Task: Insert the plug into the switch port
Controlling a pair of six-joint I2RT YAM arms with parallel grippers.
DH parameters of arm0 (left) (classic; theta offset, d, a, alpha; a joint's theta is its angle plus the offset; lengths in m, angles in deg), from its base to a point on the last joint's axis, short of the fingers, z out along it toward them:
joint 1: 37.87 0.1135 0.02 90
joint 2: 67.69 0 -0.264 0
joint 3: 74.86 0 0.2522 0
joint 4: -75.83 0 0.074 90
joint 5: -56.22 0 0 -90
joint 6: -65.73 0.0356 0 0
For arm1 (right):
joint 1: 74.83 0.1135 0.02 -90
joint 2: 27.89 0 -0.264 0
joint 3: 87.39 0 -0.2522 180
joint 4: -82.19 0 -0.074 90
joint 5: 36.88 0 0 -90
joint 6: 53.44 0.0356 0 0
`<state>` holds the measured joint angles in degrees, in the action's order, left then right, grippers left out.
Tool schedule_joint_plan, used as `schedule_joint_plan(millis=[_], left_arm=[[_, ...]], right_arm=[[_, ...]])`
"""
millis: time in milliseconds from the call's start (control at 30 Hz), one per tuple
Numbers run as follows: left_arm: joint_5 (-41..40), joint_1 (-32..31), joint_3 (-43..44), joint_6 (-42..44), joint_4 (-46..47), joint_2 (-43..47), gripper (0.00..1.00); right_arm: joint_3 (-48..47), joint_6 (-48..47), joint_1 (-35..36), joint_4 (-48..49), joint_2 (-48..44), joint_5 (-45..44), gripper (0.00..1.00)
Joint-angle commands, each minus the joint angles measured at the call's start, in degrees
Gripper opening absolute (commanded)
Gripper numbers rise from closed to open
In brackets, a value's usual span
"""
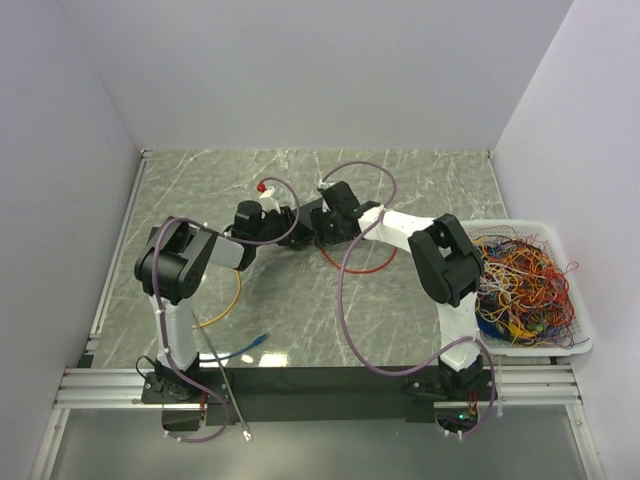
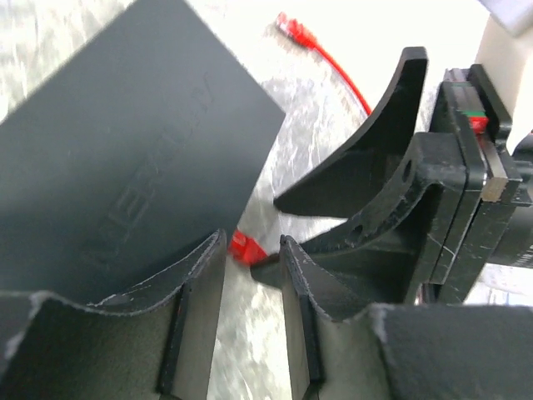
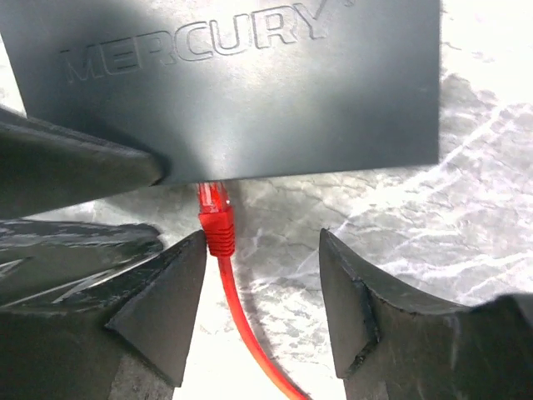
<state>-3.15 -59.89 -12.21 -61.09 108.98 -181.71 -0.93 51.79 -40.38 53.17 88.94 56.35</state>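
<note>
The switch (image 3: 250, 92) is a dark grey box marked MERCURY, lying flat on the marble table. The red plug (image 3: 213, 208) sits in the switch's near edge, its red cable (image 3: 250, 333) trailing toward the camera. My right gripper (image 3: 262, 250) is open around the plug, with the boot against the left fingertip (image 3: 187, 267) and a wide gap to the other. My left gripper (image 2: 252, 250) stands with its jaws apart and the red plug visible between them. One of its fingers (image 2: 200, 275) lies against the switch (image 2: 125, 150) at a corner. In the top view both grippers (image 1: 285, 222) (image 1: 322, 226) meet mid-table.
The cable's other red plug (image 2: 293, 30) lies loose on the table. A white basket (image 1: 560, 345) of tangled cables stands at the right edge. A yellow cable (image 1: 228, 305) and a blue one (image 1: 250, 346) lie near the left arm.
</note>
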Motion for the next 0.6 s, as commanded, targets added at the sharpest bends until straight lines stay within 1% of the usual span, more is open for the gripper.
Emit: schedule_joint_plan(millis=[0, 67, 167, 267, 333, 467, 567], left_arm=[[1.98, -0.05, 2.08, -1.41, -9.73, 5.20, 0.40], [0.92, 1.79, 3.23, -1.76, -11.83, 5.91, 0.40], [-0.13, 4.34, 7.44, -1.94, -14.56, 6.35, 0.41], [-2.93, 6.19, 13.59, -0.19, -19.66, 4.78, 0.41], [-3.65, 6.99, 18.77, 1.31, -23.61, 2.05, 0.41], [-3.57, 8.66, 26.59, 1.57, -26.34, -4.70, 0.41], [-3.39, 8.93, 30.12, 1.57, -27.93, -8.31, 0.41]], right_arm=[[1.91, 0.60, -0.01, 6.74, -4.42, -2.87, 0.64], [2.71, 0.68, 0.08, 6.65, -5.65, -2.79, 0.65], [4.02, 0.68, 0.43, 7.18, -6.44, -1.91, 0.66], [4.20, 0.51, 1.31, 7.44, -6.27, -1.99, 0.66], [3.77, 0.68, 1.66, 7.18, -6.01, -2.43, 0.66], [3.06, 0.95, 1.67, 6.83, -5.13, -2.26, 0.66], [2.45, 1.04, 1.75, 6.22, -4.25, -2.52, 0.64]])
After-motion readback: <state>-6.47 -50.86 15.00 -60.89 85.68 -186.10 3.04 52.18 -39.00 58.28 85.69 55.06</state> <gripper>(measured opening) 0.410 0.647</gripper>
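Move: The red plug sits at the near edge of the switch, about 2 cm to the right hand's left, level with it fore and aft, and roughly 1 cm below. The switch's middle is about 4 cm ahead of that hand and 3 cm to its left; the cable's free red plug lies some 8 cm ahead and 12 cm to its right. From the left hand, the switch's middle is about 5 cm ahead, 2 cm right and 2 cm lower, and the plug in the port 1 cm ahead, 3 cm right and 3 cm lower. The left hand comes away from the near left part of the switch, rising as it swings forward about 12 cm, left some 5 cm and up 6 cm past the switch's left end, turning roughly 10 degrees counter-clockwise with its finger gap unchanged. The right hand, its fingers already open around the red plug, lifts only about 1.5 cm and edges slightly left, staying close over the plug without gripping it. ##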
